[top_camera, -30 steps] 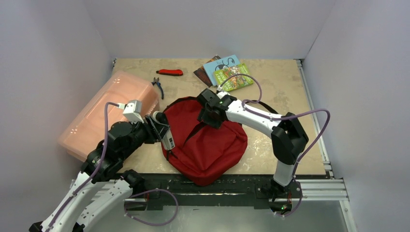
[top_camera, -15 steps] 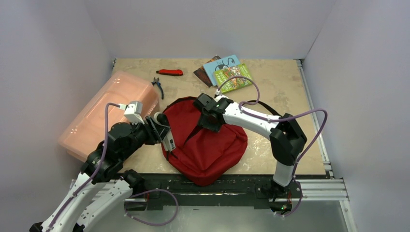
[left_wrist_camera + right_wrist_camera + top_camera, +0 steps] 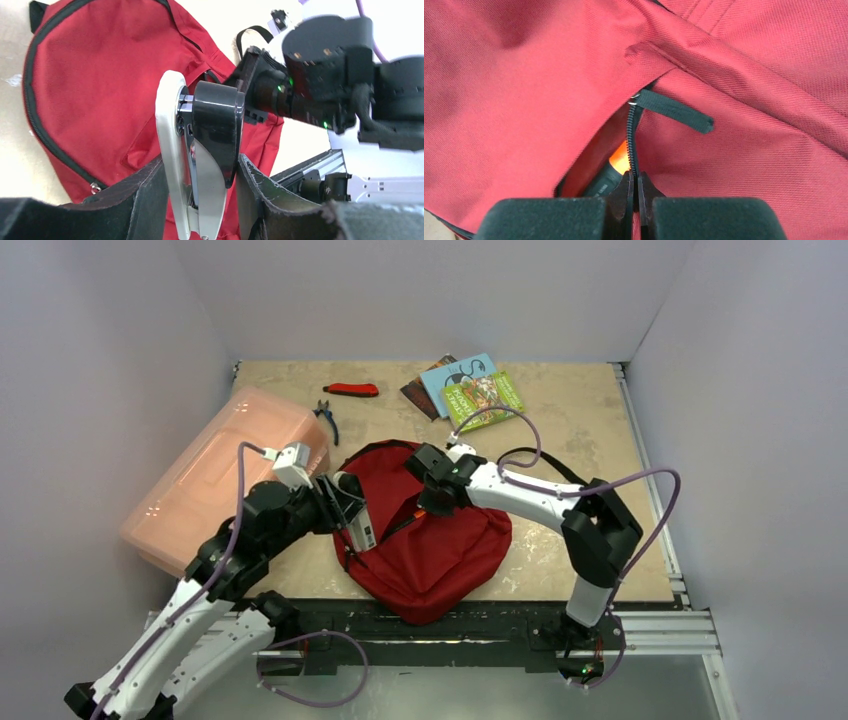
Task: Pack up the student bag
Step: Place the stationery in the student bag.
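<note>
The student bag (image 3: 445, 555), a red backpack with black zippers, lies flat at the table's near middle. My left gripper (image 3: 356, 524) hovers over its left side, shut on a white and black stapler (image 3: 200, 150) that stands up between the pads (image 3: 145, 195). My right gripper (image 3: 634, 181) is shut on the black zipper edge (image 3: 630, 140) of the bag's pocket opening, just below the fabric pull tab (image 3: 674, 111). Through the gap, an orange and black item (image 3: 616, 167) shows inside the pocket. In the top view the right gripper (image 3: 430, 502) sits on the bag's upper middle.
A pink translucent box (image 3: 220, 480) lies at the left. Pliers (image 3: 327, 418) and a red knife (image 3: 352, 390) lie behind the bag, with several books (image 3: 470, 388) at the back. The bag's black strap (image 3: 545, 462) trails to the right, under the right arm.
My right gripper slid a little toward the near left over the bag and shut on the zipper edge. My left arm carried the stapler slightly right, over the bag.
</note>
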`<state>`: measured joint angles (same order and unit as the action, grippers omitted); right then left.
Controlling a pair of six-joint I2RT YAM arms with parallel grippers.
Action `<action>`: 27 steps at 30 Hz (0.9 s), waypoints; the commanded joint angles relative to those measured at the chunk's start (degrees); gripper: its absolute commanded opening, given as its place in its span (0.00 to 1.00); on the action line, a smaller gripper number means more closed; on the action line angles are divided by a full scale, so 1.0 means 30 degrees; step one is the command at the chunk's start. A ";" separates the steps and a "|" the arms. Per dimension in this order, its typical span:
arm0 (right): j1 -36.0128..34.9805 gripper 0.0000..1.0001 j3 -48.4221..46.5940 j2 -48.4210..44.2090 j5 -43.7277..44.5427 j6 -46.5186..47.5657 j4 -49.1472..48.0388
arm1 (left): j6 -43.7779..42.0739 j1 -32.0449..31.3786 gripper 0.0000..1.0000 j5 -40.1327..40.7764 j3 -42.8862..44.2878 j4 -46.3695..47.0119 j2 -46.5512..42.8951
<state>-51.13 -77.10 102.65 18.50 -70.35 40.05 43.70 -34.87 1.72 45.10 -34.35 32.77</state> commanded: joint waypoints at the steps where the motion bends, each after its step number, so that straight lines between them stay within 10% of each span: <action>1: -0.0131 0.00 0.2678 -0.2940 -0.0459 0.1016 -0.3738 | 0.1819 0.0267 0.00 -0.0718 0.0455 0.3519 0.1955; 11: -0.0035 0.00 0.6002 -0.5963 -0.3622 0.2296 -0.9761 | 0.3038 0.0678 0.00 0.1767 -0.2978 1.4921 0.6029; 27: 0.0294 0.00 0.6857 -0.6816 -0.4729 0.1265 -1.1537 | 0.2752 -0.0051 0.00 0.0833 -0.3880 1.8996 1.1331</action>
<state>-50.83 -56.31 85.41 6.04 -65.17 10.61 50.22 -33.91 8.97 35.35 11.18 67.53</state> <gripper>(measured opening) 0.015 0.445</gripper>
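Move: The student bag's open pocket mouth, where the stapler held in the left hand is headed, lies about 8 cm ahead of that hand, 12 cm to its right and 14 cm below. The marker shows just inside it, 7 cm ahead, 12 cm right and 16 cm below the left hand; the pink box's middle is some 10 cm ahead, 26 cm left and 14 cm below. From the right hand, already pinching the mouth's edge, the mouth's middle lies 3 cm left, level in reach and height. The stapler, still gripped, travels with the left hand some 13 cm forward while sinking 8 cm and drifting 6 cm right, over the bag to the pocket mouth, turning about 10 degrees counter-clockwise and slowing at the end. The pocket's edge stays pinched in the right fingers, which ease back slightly, then lift it about 5 cm and a little left as their tips swing leftward, then hold. ##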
